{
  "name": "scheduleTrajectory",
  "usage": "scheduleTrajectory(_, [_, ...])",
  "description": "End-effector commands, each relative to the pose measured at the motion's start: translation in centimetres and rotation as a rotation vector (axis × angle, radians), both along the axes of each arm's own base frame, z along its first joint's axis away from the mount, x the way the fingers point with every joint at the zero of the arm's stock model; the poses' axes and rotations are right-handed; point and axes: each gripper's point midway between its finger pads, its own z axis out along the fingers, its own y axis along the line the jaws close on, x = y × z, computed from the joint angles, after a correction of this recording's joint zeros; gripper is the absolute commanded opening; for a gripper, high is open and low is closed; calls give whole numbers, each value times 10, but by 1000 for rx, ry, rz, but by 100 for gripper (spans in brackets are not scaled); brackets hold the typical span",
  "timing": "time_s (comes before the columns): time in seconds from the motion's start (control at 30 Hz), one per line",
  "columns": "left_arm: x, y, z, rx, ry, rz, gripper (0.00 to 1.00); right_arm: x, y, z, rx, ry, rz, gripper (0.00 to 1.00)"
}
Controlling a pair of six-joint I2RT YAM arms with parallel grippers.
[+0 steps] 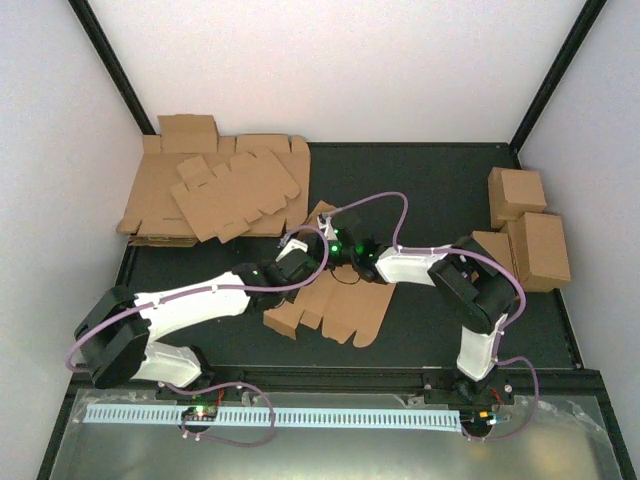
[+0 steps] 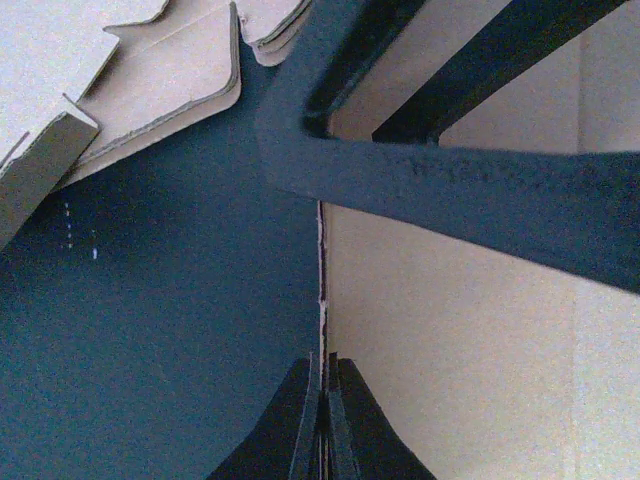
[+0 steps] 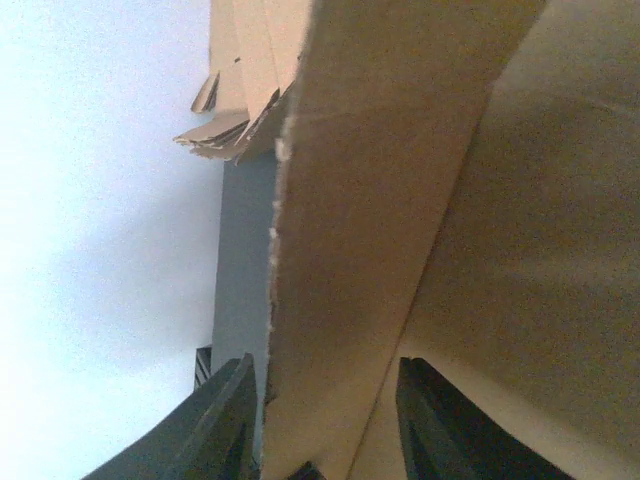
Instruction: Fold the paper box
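Observation:
The paper box is a flat brown blank on the dark mat in the middle, with one flap raised near its far end. My left gripper meets it from the left. In the left wrist view, the left gripper is shut on the thin edge of an upright panel of the paper box. My right gripper comes in from the right. In its own view the right gripper stands open, a flap of the paper box between its fingers and a small gap at the left finger.
A thick heap of brown blanks lies at the back left; it also shows in the left wrist view as the heap of blanks. Folded brown boxes stand at the right edge. A dark bar crosses the left wrist view.

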Motion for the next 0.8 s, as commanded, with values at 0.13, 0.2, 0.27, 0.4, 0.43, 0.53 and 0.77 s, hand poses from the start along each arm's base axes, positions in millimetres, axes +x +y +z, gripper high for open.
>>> scheduleTrajectory(0.13, [3,-10,18,5,-46,-21,5,3,5,7,16,-6,-11,23])
scheduleTrajectory(0.2, [2,-12,20,-3,-37,-24,15,2,5,9,25,-9,-10,17])
scheduleTrajectory(0.27, [0,-19,27,-44,-30,-49,30,2,3,12,33,-17,-14,10])
scheduleTrajectory(0.4, [-8,-28,50,-158,-36,-101,57,-1,2,22,59,-42,-9,7])
scheduleTrajectory(0.43, [-11,-28,55,-183,-37,-111,62,-1,1,24,62,-46,-7,6])
scheduleTrajectory(0.53, [-18,-28,73,-262,-42,-131,77,-5,0,31,89,-63,0,3])
scheduleTrajectory(0.77, [-28,-18,109,-460,-68,-144,94,-14,-1,43,156,-70,23,2])
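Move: The left hand already pinches the raised edge of the paper box's long side wall, right between its fingertips. The right hand has the same edge, farther out, between its half-open fingers, practically at its hand point. The box's flat panel lies some 8 cm back from the right hand, 9 cm to its right and 5 cm below. The cardboard stack is about 19 cm ahead of the left hand, 14 cm to its left and 6 cm lower. Staying in place at first, the right hand shuts its fingers on the raised wall edge and pinches it, then eases up and slightly back by 1–2 cm. The left hand opens wide, lets go of the edge and climbs about 8 cm clear of it, drawing back and a little right as it tilts some 20 degrees, left side dropping. ##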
